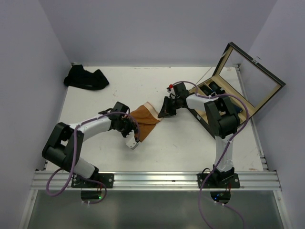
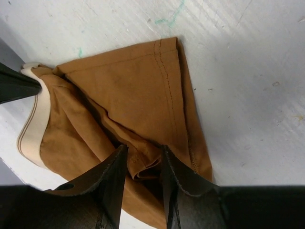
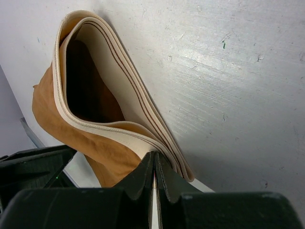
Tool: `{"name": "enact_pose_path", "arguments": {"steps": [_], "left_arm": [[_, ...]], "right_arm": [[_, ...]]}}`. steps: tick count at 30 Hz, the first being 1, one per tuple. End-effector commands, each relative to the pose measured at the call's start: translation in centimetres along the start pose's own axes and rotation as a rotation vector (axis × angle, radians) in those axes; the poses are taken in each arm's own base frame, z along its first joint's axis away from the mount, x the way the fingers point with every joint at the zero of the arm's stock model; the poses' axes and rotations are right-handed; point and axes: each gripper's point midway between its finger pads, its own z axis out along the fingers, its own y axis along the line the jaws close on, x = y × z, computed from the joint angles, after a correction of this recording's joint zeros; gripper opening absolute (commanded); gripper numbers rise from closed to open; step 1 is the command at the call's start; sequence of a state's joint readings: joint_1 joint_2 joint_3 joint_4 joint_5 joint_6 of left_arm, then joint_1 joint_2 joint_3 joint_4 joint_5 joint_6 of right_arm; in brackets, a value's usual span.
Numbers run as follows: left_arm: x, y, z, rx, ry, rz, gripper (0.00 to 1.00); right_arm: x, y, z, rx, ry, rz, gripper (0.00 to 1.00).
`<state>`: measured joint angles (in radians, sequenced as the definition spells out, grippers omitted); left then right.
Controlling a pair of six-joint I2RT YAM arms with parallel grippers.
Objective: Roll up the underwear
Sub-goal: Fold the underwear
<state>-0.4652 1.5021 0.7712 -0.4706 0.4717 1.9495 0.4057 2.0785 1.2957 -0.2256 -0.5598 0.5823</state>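
The rust-orange underwear [image 1: 145,121] lies partly folded at mid-table, its cream waistband [image 3: 109,76] standing up in a loop on its right end. My left gripper [image 1: 135,137] is at the garment's near-left edge. In the left wrist view its fingers [image 2: 144,152] are closing on a doubled fold of the orange cloth [image 2: 138,90]. My right gripper [image 1: 163,112] is at the waistband end, and its jaws [image 3: 154,157] are pressed together on the cream band. A dark heap of underwear [image 1: 86,78] sits at the back left.
A wooden box [image 1: 214,102] with its glass lid [image 1: 250,78] raised stands at the right, just behind the right arm, with dark rolled pieces [image 1: 212,88] inside. Purple walls close in the table on three sides.
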Motion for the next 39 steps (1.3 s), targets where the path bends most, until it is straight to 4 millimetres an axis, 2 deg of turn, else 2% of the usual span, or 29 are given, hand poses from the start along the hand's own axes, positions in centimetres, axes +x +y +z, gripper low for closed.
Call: {"name": "enact_pose_path", "arguments": {"steps": [1,4,7,13,14,15,21,27,31,35,39], "left_arm": [[1.3,2.3,0.0,-0.040,0.022,0.153,0.37],[2.0,2.0,0.4,-0.019,0.038,0.151,0.35],[2.5,1.7,0.6,-0.006,0.050,0.150,0.29],[2.4,2.0,0.1,-0.025,0.053,0.129,0.07],[2.1,2.2,-0.1,-0.037,0.042,0.119,0.01],[1.7,2.4,-0.6,-0.049,0.038,0.113,0.00],[-1.5,2.6,-3.2,-0.096,-0.037,0.043,0.00],[-5.0,1.5,-4.5,-0.081,-0.130,-0.024,0.00],[-7.4,0.6,-3.9,-0.041,-0.208,-0.077,0.00],[-10.0,0.5,-2.9,-0.005,-0.295,-0.226,0.00],[-10.6,1.5,-1.9,-0.018,-0.326,-0.363,0.00]], "right_arm": [[1.9,-5.7,0.9,0.210,0.026,0.015,0.09],[1.9,-5.7,0.8,0.210,0.027,0.014,0.09],[2.0,-5.7,0.8,0.212,0.029,0.014,0.09],[2.1,-5.9,0.9,0.215,0.029,0.014,0.09],[2.2,-6.0,0.9,0.219,0.032,0.016,0.09],[2.1,-5.9,0.8,0.218,0.028,0.014,0.09],[2.0,-5.8,0.6,0.219,0.016,0.010,0.09],[2.0,-5.9,0.6,0.225,0.013,0.012,0.09],[2.0,-5.8,0.7,0.227,0.014,0.011,0.09],[2.1,-5.8,0.6,0.230,0.012,0.009,0.09],[2.1,-5.8,0.5,0.230,0.006,0.005,0.09]]}}
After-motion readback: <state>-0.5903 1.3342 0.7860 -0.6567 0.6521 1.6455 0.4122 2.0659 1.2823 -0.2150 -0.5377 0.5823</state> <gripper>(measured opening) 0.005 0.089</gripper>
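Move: My half-open left fingers straddle a loose brown fold of the underwear, about 1 cm ahead, 1 cm to their left and 2 cm below them. From that hand, the underwear's near corner is roughly 4 cm back and 4 cm right, and the waistband some 11 cm ahead and 10 cm right, with my right fingers on its near end. From my right hand the fold is about 8 cm back and 13 cm left, roughly at its height. I sink my left hand the last couple of centimetres into the fold, easing slightly forward, and shut the fingers on the brown cloth. Then I lift about 6 cm and sweep back some 9 cm and to the right by 4, out over the near corner, the wrist tipping further only late in the sweep. My right hand stays put, still pinching the waistband. ##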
